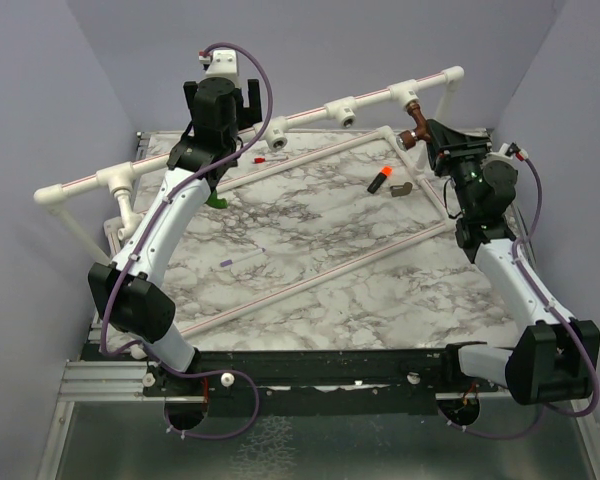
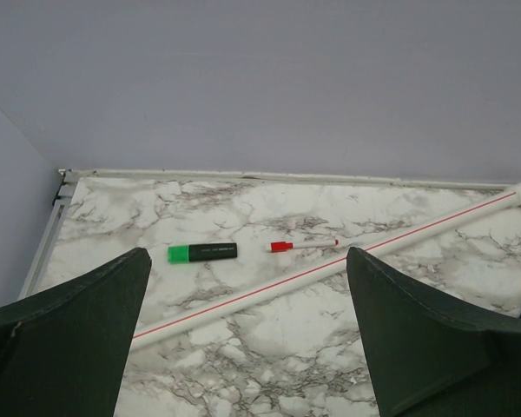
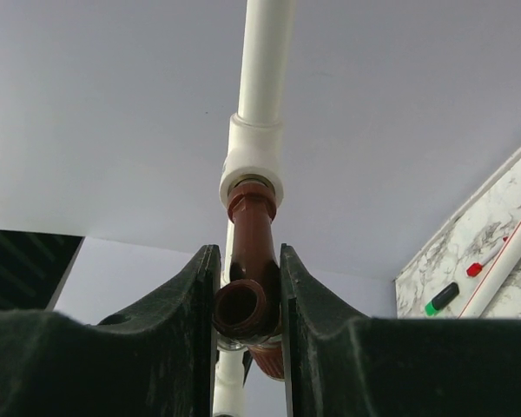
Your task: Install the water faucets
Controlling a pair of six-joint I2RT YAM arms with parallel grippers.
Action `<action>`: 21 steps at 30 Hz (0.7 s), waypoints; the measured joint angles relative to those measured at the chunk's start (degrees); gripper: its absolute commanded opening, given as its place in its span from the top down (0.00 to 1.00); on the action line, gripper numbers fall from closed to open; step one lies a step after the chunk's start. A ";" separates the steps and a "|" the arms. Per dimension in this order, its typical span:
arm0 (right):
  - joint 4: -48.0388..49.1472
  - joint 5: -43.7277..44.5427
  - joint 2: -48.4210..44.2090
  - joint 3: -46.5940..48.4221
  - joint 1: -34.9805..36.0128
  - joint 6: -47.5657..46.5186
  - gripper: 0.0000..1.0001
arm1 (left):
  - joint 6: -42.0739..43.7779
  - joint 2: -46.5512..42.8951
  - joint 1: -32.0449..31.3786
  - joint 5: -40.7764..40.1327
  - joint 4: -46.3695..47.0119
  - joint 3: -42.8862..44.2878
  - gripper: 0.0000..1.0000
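The dark reddish-brown faucet (image 1: 414, 117) hangs from a tee (image 1: 405, 92) of the raised white pipe rail (image 1: 280, 120) at the back right. My right gripper (image 1: 425, 132) is shut on it. In the right wrist view the faucet (image 3: 253, 239) runs up into the white tee (image 3: 253, 162), and its round spout mouth sits pinched between my gripper's (image 3: 248, 300) two dark fingers. My left gripper (image 1: 223, 98) is raised over the back left, open and empty (image 2: 247, 261). A small green piece (image 1: 216, 200) peeks out beside the left forearm, mostly hidden.
An orange-and-black cylinder (image 1: 381, 180) and a grey-brown bent piece (image 1: 401, 189) lie at the back right. A green highlighter (image 2: 201, 252), a red-capped marker (image 2: 302, 245) and a red-striped white pipe (image 2: 330, 269) lie on the marble. A purple pen (image 1: 242, 258) lies mid-table.
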 measured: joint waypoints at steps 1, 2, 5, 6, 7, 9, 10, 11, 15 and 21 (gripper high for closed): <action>-0.33 0.02 -0.11 0.00 0.00 -0.02 0.79 | 0.04 -0.02 -0.02 0.00 -0.02 0.00 0.05; -0.70 0.04 -0.26 0.04 0.00 -0.09 0.73 | 0.15 0.00 -0.07 0.00 -0.04 0.00 0.05; -2.03 0.20 -0.74 0.37 0.00 -0.52 0.55 | 0.33 -0.04 -0.15 0.00 -0.20 0.00 0.05; -2.27 -0.07 -0.85 0.52 0.00 -0.39 0.51 | 0.39 -0.07 -0.17 0.00 -0.22 0.00 0.05; -2.56 -0.70 -1.07 0.57 0.13 -0.26 0.48 | 0.44 -0.07 -0.22 -0.09 -0.13 0.00 0.05; -3.21 -2.10 -1.70 0.57 0.55 -0.35 0.43 | 0.46 -0.04 -0.20 -0.20 0.04 0.02 0.05; -3.41 -2.49 -1.95 0.57 0.66 -0.61 0.40 | 0.48 -0.04 -0.17 -0.22 0.07 0.02 0.05; -3.69 -2.80 -2.14 0.59 0.66 -0.87 0.38 | 0.50 -0.04 -0.20 -0.22 0.09 0.02 0.05; -5.27 -3.37 -3.13 1.09 0.72 -2.29 0.33 | 0.57 -0.04 -0.20 -0.24 0.11 0.02 0.05; -9.31 -3.32 -5.77 2.21 1.03 -6.45 0.31 | 0.57 -0.04 -0.22 -0.24 0.11 0.02 0.05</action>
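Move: The right hand, its fingers one above the other, still pinches the brown faucet, whose middle lies about 2 cm ahead and 2 cm left at about finger height. The white tee that holds it is some 6 cm ahead and 4 cm left; the next, empty tee is about 3 cm ahead and 15 cm left, and the pipe's right end roughly 9 cm ahead and 4 cm right. From the left hand the faucet lies some 35 cm right and 5 cm back. The right hand lets go of the brown faucet, its fingers parting from about a third open to about two thirds, so that the upper finger stands well clear while the lower one remains close beside the knob end. As they open the hand shifts slightly left, then draws back some 3 cm towards the robot, away from the tee, rising about 1.5 cm, with the wrist rolling only slightly. ##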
